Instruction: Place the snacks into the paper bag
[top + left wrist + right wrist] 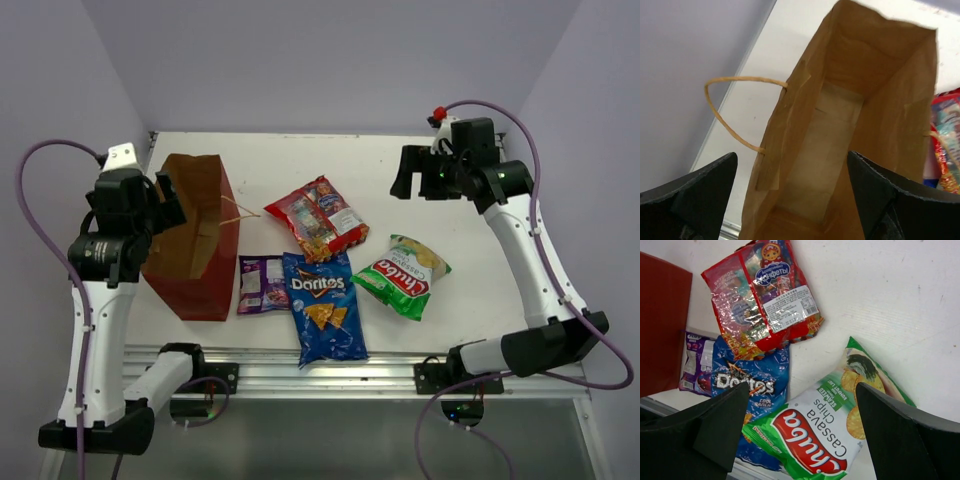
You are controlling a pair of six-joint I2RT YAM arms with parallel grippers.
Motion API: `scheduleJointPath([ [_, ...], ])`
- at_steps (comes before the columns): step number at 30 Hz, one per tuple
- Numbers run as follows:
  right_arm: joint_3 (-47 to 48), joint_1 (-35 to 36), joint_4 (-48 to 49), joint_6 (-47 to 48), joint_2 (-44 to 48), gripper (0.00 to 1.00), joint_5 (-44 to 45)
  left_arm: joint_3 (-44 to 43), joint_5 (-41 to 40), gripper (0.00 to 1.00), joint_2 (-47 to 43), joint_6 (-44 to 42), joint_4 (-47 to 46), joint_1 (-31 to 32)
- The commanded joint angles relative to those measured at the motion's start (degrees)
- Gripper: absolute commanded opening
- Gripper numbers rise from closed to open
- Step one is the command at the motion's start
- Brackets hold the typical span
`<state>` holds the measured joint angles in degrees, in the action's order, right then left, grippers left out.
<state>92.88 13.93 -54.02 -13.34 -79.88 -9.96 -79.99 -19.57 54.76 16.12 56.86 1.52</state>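
The paper bag (pixel 190 240) stands open at the left of the table, reddish-brown outside and tan inside (pixel 840 115), with nothing in it. My left gripper (pixel 166 198) hovers open over its mouth, fingers apart (pixel 791 155), holding nothing. The snacks lie flat right of the bag: a red snack-mix packet (pixel 318 218), a blue Doritos bag (pixel 322 305), a small purple packet (pixel 262 283) and a green-white chip bag (pixel 403 275). My right gripper (pixel 415 180) hangs open high above the green-white chip bag (pixel 825 430), empty (pixel 802 390).
The bag's string handle (pixel 725 115) loops out toward the left wall. The Doritos bag (pixel 750 380) overlaps the red packet (pixel 765 295) and reaches the table's front rail (pixel 330 375). The purple packet (pixel 695 365) lies against the bag's red side (pixel 660 325).
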Motion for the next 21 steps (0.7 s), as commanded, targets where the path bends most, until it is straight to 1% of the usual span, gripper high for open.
scheduleJointPath([
  [1,-1.03,0.39,0.4,0.86,0.69,0.92,0.99,4.65,-0.73,0.94,0.7,0.93,-0.17,-0.38],
  [4,-1.04,0.3,0.32,0.69,0.95,0.92,1.52,7.29,-0.2,0.88,0.61,0.84,-2.1,-0.38],
  [5,-1.12,0.3,0.23,0.69,0.95,0.92,1.69,7.82,-0.2,0.84,0.78,0.76,-2.45,-0.38],
  [7,-1.3,0.39,-0.03,0.77,0.78,0.91,1.87,9.22,-0.46,0.79,1.13,0.58,-3.25,-0.38],
  [8,-1.65,0.31,-0.12,0.78,0.86,0.9,1.96,9.49,-0.55,0.74,1.4,0.58,-3.68,-0.38],
  [10,-2.35,0.3,-0.04,0.95,1.04,0.89,2.05,10.02,-0.29,0.69,1.4,0.58,-4.21,-0.38],
  [11,-3.4,0.3,0.14,1.04,1.13,0.88,2.05,10.02,-0.29,0.63,1.57,0.49,-4.56,-0.38],
  [14,-5.51,0.3,0.93,1.04,1.21,0.88,2.13,9.85,-0.64,0.58,1.84,0.14,-4.83,-0.38],
  [17,-7.27,0.3,1.55,1.13,0.86,0.88,2.22,9.41,-0.9,0.58,2.19,-0.12,-4.66,-0.38],
  [21,-8.07,0.3,1.72,1.04,0.16,0.87,2.13,5.99,-2.48,0.58,3.24,-0.3,-2.99,-0.38],
])
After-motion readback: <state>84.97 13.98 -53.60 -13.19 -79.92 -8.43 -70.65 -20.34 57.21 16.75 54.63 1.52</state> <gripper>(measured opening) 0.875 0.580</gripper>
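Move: For the left hand, the paper bag's left rim with the handle lies about 3 cm ahead, 1 cm to its left and 9 cm below; the purple pack is roughly 16 cm right, 5 cm back and 31 cm below. For the right hand, the green Chuba chips lie some 10 cm back, 2 cm right and 28 cm below; at that table height the red candy pack is 18 cm left and 2 cm ahead, the blue Doritos 16 cm left and 19 cm back. Straight down goes the left hand, about 6.5 cm, quick at first and then holding its height, tipping its fingers some 10 degrees further down and half closing them around the paper bag's left rim beside the handle, with no grip on it yet. The right hand, still wide open, sinks about 5 cm and eases slightly back towards the Chuba chips, touching nothing. ##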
